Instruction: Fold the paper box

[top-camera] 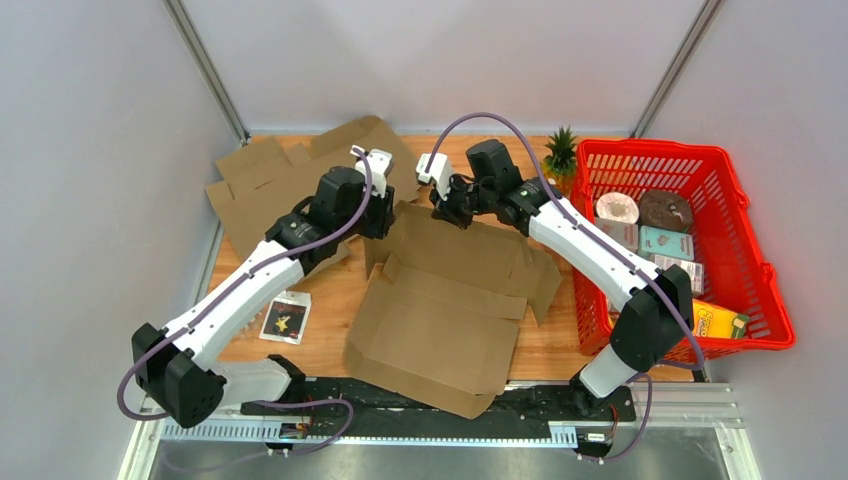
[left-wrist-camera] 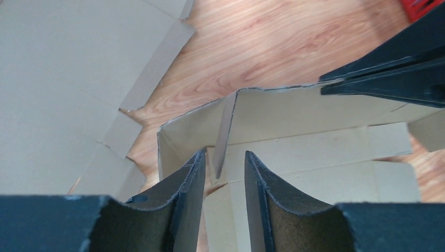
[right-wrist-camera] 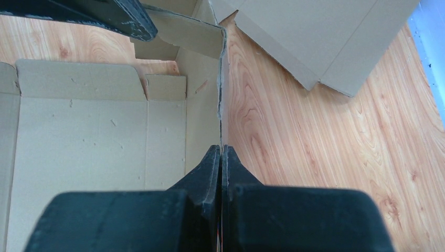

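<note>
The brown paper box (top-camera: 440, 320) lies half-formed in the middle of the table, its back wall and left corner raised. My right gripper (top-camera: 452, 208) is shut on the top edge of the back wall (right-wrist-camera: 221, 105); its jaws (right-wrist-camera: 221, 151) pinch the thin cardboard. My left gripper (top-camera: 384, 216) is at the box's back left corner. Its fingers (left-wrist-camera: 193, 176) stand apart, and a narrow upright flap (left-wrist-camera: 225, 131) rises edge-on in the gap between their tips (left-wrist-camera: 223, 164). The flap does not look pinched. The right fingers (left-wrist-camera: 388, 79) show dark at the upper right of the left wrist view.
Another flat cardboard blank (top-camera: 270, 185) lies at the back left. A red basket (top-camera: 740, 260) with packaged goods stands at the right, a small green plant (top-camera: 560, 150) just left of its back left corner. A small dark packet (top-camera: 285, 318) lies by the left arm.
</note>
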Robot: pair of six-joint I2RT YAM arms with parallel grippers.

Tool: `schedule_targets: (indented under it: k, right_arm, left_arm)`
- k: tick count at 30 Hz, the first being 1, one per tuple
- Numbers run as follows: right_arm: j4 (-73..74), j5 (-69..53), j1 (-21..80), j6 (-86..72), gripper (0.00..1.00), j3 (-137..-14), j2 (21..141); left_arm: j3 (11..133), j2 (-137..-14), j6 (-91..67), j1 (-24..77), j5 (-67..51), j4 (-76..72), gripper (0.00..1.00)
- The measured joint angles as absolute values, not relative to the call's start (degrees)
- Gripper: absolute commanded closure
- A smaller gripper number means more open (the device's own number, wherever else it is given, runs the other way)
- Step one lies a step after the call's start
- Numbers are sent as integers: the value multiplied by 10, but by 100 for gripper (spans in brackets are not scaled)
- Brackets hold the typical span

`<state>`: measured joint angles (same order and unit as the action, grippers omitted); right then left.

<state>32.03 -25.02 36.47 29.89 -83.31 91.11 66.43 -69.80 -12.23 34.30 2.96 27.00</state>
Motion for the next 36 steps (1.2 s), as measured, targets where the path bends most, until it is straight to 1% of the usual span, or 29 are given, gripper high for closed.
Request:
schedule_targets:
  k: [1,4,5,7,8,9,12,13,14,15,16,17,18,19,20,23,24,26,27,28,30,33,34,36]
  right_arm:
    - [320,-250,365,299,100,-833,911]
    - [320,-251,365,299,100,-833,911]
    - [321,-252,365,299,100,-833,911]
    - [321,-253,365,300,100,-833,911]
    - [321,-254,365,300,100,-833,911]
    - [321,-254,365,300,100,-833,911]
    - [319,-254,365,300,98,-833,911]
    - [320,-253,365,300,93,-833,911]
    - [320,-251,365,300,86,-833,911]
    - [321,-250,365,298,71,-833,911]
    - [321,-247,365,294,66,-833,911]
    - [322,-237,366,282,54,-833,911]
    - [322,-227,366,264,50,-833,910]
    - [323,-204,367,241,49,-833,908]
    - [323,-175,369,215,40,-833,906]
    - [348,-62,378,87,37,-837,888]
    - [366,-26,380,21,36,-841,877]
    - [394,14,383,-90,34,-842,845]
    - [404,26,386,-151,12,-839,819]
    - [398,35,388,-201,7,-828,792]
    - [381,56,411,-321,2,-782,710]
    - [338,66,469,-477,2,-712,619]
    - [321,66,484,-526,3,-692,603]
    - [295,72,492,-598,8,-664,600]
  left_arm:
    - [665,-703,-116,347,38,275,60]
    - [667,-715,-104,352,54,283,67]
    - [670,-720,-99,354,60,284,73]
    - [671,-726,-92,357,76,283,81]
    - [671,-728,-89,359,84,283,88]
    - [671,-730,-86,362,93,282,91]
    - [670,-731,-80,375,109,276,96]
    - [666,-730,-79,381,114,271,99]
    - [655,-726,-79,388,124,258,100]
    - [641,-719,-80,393,131,246,100]
    - [620,-710,-82,397,142,227,100]
    - [602,-700,-84,401,149,214,100]
    - [583,-688,-86,403,159,201,100]
    - [561,-674,-90,406,171,185,100]
    - [543,-661,-95,408,182,172,100]
    - [488,-622,-117,417,205,133,100]
    - [471,-610,-124,421,215,122,100]
    - [443,-590,-142,427,230,106,100]
    - [433,-583,-151,428,236,101,100]
    - [427,-577,-161,428,242,98,100]
    - [421,-570,-178,431,248,95,100]
    - [413,-560,-200,437,258,94,100]
    - [407,-554,-208,440,261,91,100]
    - [398,-541,-217,444,263,88,100]
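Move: The upright flap at the box's far-left corner lies only about 2 cm farther out than the left hand, 2 cm to its right and 3 cm lower, between its half-open fingers. From there the middle of the far wall is some 16 cm to the hand's right, straight across and 6 cm down; the bottom panel's middle is 23 cm back and 11 cm right. The right hand still pinches the far wall's top edge, with the flap about 8 cm to its left. Easing down about 2 cm, the left fingers shut on the corner flap and pinch it, then draw it back some 4 cm, left and slightly down while turning counter-clockwise. The right hand holds the far wall's edge until that grip is made, then lets go, opening wide as it first pulls off to the right, then sweeps up and back over the box by about 10 cm, its wrist swinging sharply clockwise. ##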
